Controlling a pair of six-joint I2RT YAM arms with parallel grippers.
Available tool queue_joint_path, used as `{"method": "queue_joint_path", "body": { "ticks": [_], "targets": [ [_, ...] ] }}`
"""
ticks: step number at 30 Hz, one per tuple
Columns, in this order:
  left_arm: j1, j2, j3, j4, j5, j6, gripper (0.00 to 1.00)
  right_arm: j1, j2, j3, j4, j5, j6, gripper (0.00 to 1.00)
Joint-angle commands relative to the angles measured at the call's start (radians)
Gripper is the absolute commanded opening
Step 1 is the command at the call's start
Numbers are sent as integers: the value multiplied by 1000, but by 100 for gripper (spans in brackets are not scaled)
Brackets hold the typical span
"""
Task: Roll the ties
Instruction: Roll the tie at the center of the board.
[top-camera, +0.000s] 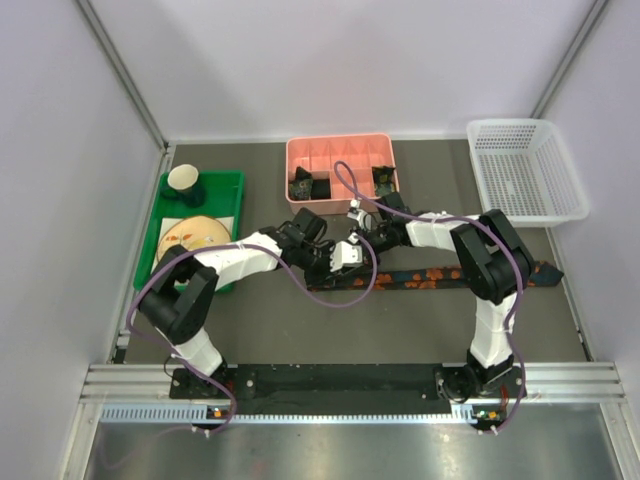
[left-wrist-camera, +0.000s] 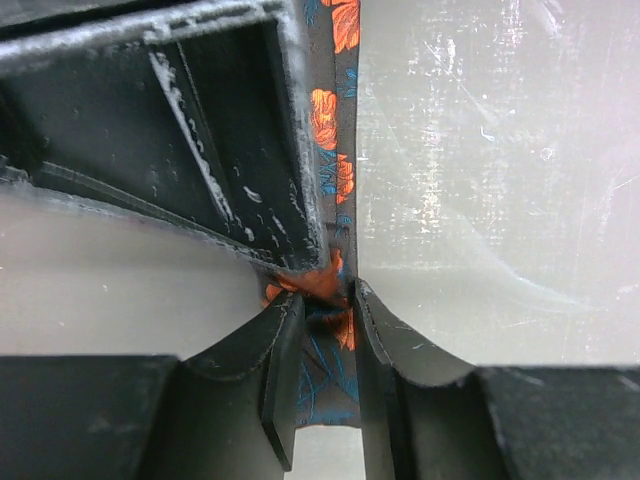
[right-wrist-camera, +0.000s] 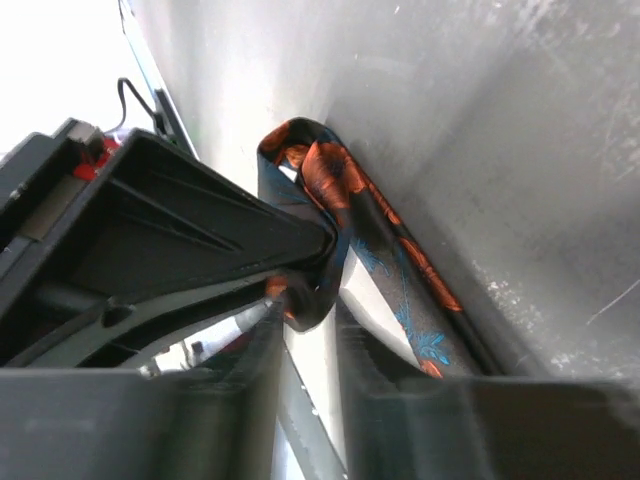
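Note:
One tie (top-camera: 440, 278), black with red-orange blotches and blue sprigs, lies stretched across the table from the middle toward the right. Its left end is folded up between both grippers, which meet there. My left gripper (top-camera: 345, 255) (left-wrist-camera: 325, 300) is slightly open around the tie (left-wrist-camera: 340, 170), with the cloth between its pads. My right gripper (top-camera: 363, 230) (right-wrist-camera: 315, 310) comes in from the right; the folded end of the tie (right-wrist-camera: 370, 220) fills the gap at its blurred fingertips. Rolled ties (top-camera: 300, 185) sit in the pink box.
A pink divided box (top-camera: 340, 143) stands behind the grippers, with a purple cable (top-camera: 345, 180) looping over it. A green tray (top-camera: 237, 180) at the left holds a cup (top-camera: 186, 180) and a plate (top-camera: 195, 235). A white basket (top-camera: 520, 170) stands at the back right.

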Motion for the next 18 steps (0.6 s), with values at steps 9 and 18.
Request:
{"method": "queue_joint_path", "body": {
  "ticks": [9,18],
  "targets": [
    [31,-53,-11,-38,7,40,76,5,-8,26,-26,33,-75,0],
    [28,13,3,-1,-27,72,84,2,-9,17,-33,18,-88,0]
  ]
}}
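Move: The left hand already has the tie's folded stretch between its fingertips, right at its hand point. The tie's loose end lies about 5 cm to that hand's left, level fore and aft, and the green tray about 30 cm left and 9 cm farther out. For the right hand, the tie fold is just at its closing fingertips, some 1 cm left and 1 cm below; the pink box stands about 21 cm ahead of it, neither left nor right. The right fingers shut fully on the tie fold and pinch it, keeping their grip while that hand sinks about 1 cm. As they close, the left fingers spread from a narrow gap to nearly wide open, letting go of the tie, and the left hand then eases some 2 cm to the left, back towards the loose end, staying low over the tie. ##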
